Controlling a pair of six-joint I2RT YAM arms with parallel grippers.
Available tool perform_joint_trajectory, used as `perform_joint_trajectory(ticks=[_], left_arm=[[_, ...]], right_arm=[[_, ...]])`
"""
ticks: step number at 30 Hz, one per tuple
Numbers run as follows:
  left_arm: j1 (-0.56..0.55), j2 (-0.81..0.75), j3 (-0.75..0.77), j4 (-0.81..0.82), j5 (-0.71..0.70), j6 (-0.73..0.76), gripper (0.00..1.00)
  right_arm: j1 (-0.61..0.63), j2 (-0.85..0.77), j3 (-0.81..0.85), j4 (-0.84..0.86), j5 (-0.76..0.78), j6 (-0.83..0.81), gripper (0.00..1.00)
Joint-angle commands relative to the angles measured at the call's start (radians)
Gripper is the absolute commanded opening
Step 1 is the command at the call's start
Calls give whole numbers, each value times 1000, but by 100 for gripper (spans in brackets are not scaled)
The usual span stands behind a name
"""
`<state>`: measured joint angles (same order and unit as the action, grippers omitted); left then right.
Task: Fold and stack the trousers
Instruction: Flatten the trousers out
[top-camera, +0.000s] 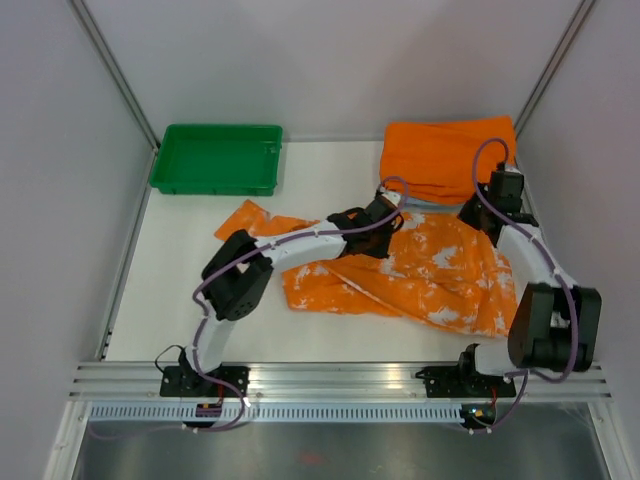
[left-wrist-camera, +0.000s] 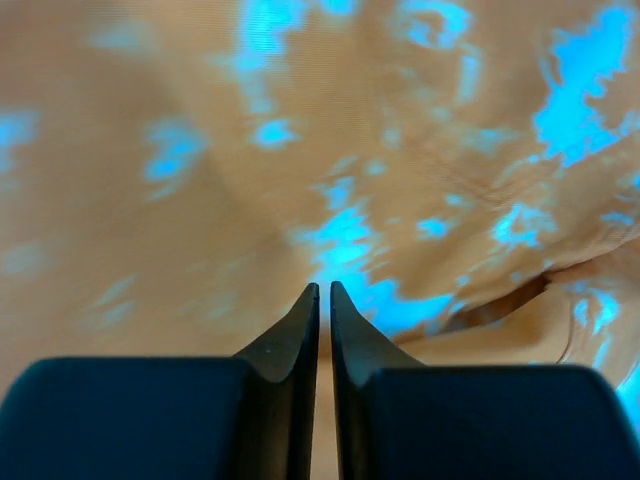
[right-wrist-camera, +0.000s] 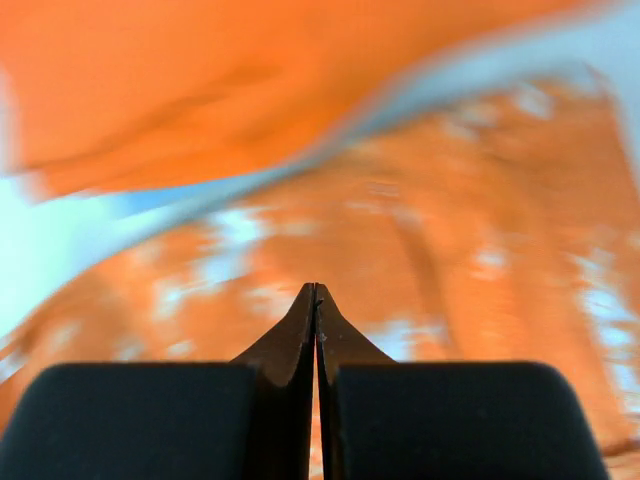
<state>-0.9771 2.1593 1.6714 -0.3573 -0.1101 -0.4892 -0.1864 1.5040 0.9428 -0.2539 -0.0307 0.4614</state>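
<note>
The trousers (top-camera: 430, 270), orange with white splashes, lie spread and rumpled on the white table, centre to right. My left gripper (top-camera: 388, 207) is over their far edge. In the left wrist view it (left-wrist-camera: 325, 288) is shut but for a hairline slit, nothing pinched, with the patterned cloth (left-wrist-camera: 400, 150) filling the view close beneath. My right gripper (top-camera: 472, 218) is at the trousers' far right corner. In the right wrist view it (right-wrist-camera: 316, 288) is shut with its tips touching and nothing between them, just above the trousers (right-wrist-camera: 430, 270).
A plain orange folded cloth (top-camera: 445, 155) lies at the back right on a light blue cloth (top-camera: 432, 204), also visible from the right wrist (right-wrist-camera: 200, 90). A green tray (top-camera: 218, 158) stands at the back left. Walls enclose three sides of the table.
</note>
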Motion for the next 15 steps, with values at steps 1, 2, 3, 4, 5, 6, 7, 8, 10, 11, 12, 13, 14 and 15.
perform_joint_trajectory(ticks=[1, 2, 3, 4, 5, 6, 7, 8, 10, 11, 12, 13, 14, 15], left_arm=[[93, -285, -91, -75, -94, -3, 14], [109, -332, -122, -103, -133, -8, 33], [136, -376, -186, -118, -157, -11, 42], [150, -460, -217, -133, -178, -12, 51], [167, -504, -251, -167, -213, -15, 71], [202, -547, -286, -169, -221, -15, 80], [216, -590, -376, -160, -224, 7, 99], [231, -686, -430, -99, -211, 39, 100], [264, -777, -584, -33, -230, 98, 100], [279, -853, -632, -5, -256, 112, 100], [316, -886, -706, 44, -269, 123, 100], [336, -913, -734, 66, -276, 148, 100], [363, -952, -762, 78, -267, 158, 100], [421, -966, -813, 118, -193, 205, 100]], right_arm=[[123, -175, 34, 36, -64, -98, 0], [158, -200, 30, 36, -87, -96, 0], [171, -205, 27, 33, -128, -93, 0], [182, -211, 21, 34, -149, -87, 1], [217, -220, 8, 35, -167, -87, 2], [228, -222, 1, 33, -181, -89, 7], [240, -226, -7, 34, -201, -87, 8], [260, -232, -25, 39, -216, -87, 9], [281, -237, -39, 47, -239, -84, 16], [307, -238, -44, 45, -248, -86, 18], [320, -235, -45, 44, -256, -89, 23], [335, -235, -45, 35, -261, -90, 25], [364, -237, -47, 33, -259, -95, 27], [375, -235, -48, 27, -261, -98, 29]])
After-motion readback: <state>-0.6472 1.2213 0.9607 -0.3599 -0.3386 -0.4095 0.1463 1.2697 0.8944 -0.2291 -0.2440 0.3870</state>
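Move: The trousers' bunched left end, still crumpled, lies about 36 cm to the left hand's left, 10 cm farther out and 4 cm lower; the near leg corner is some 26 cm left and 10 cm back, the green bin about 49 cm left and 29 cm ahead. From the right hand, the middle of the trousers lies roughly 23 cm left, 12 cm back and 8 cm down, and the orange folded stack about 18 cm ahead and 4 cm left. Towards the trousers' bunched left end swings the left hand, about 27 cm leftward while climbing away from the cloth and starting to sink at the end, turning counter-clockwise and spreading its nearly shut fingers wide. Over the flattened part the right hand goes some 16 cm left towards the middle, rising and then dipping, also turning counter-clockwise, its fingers opening about a quarter. ##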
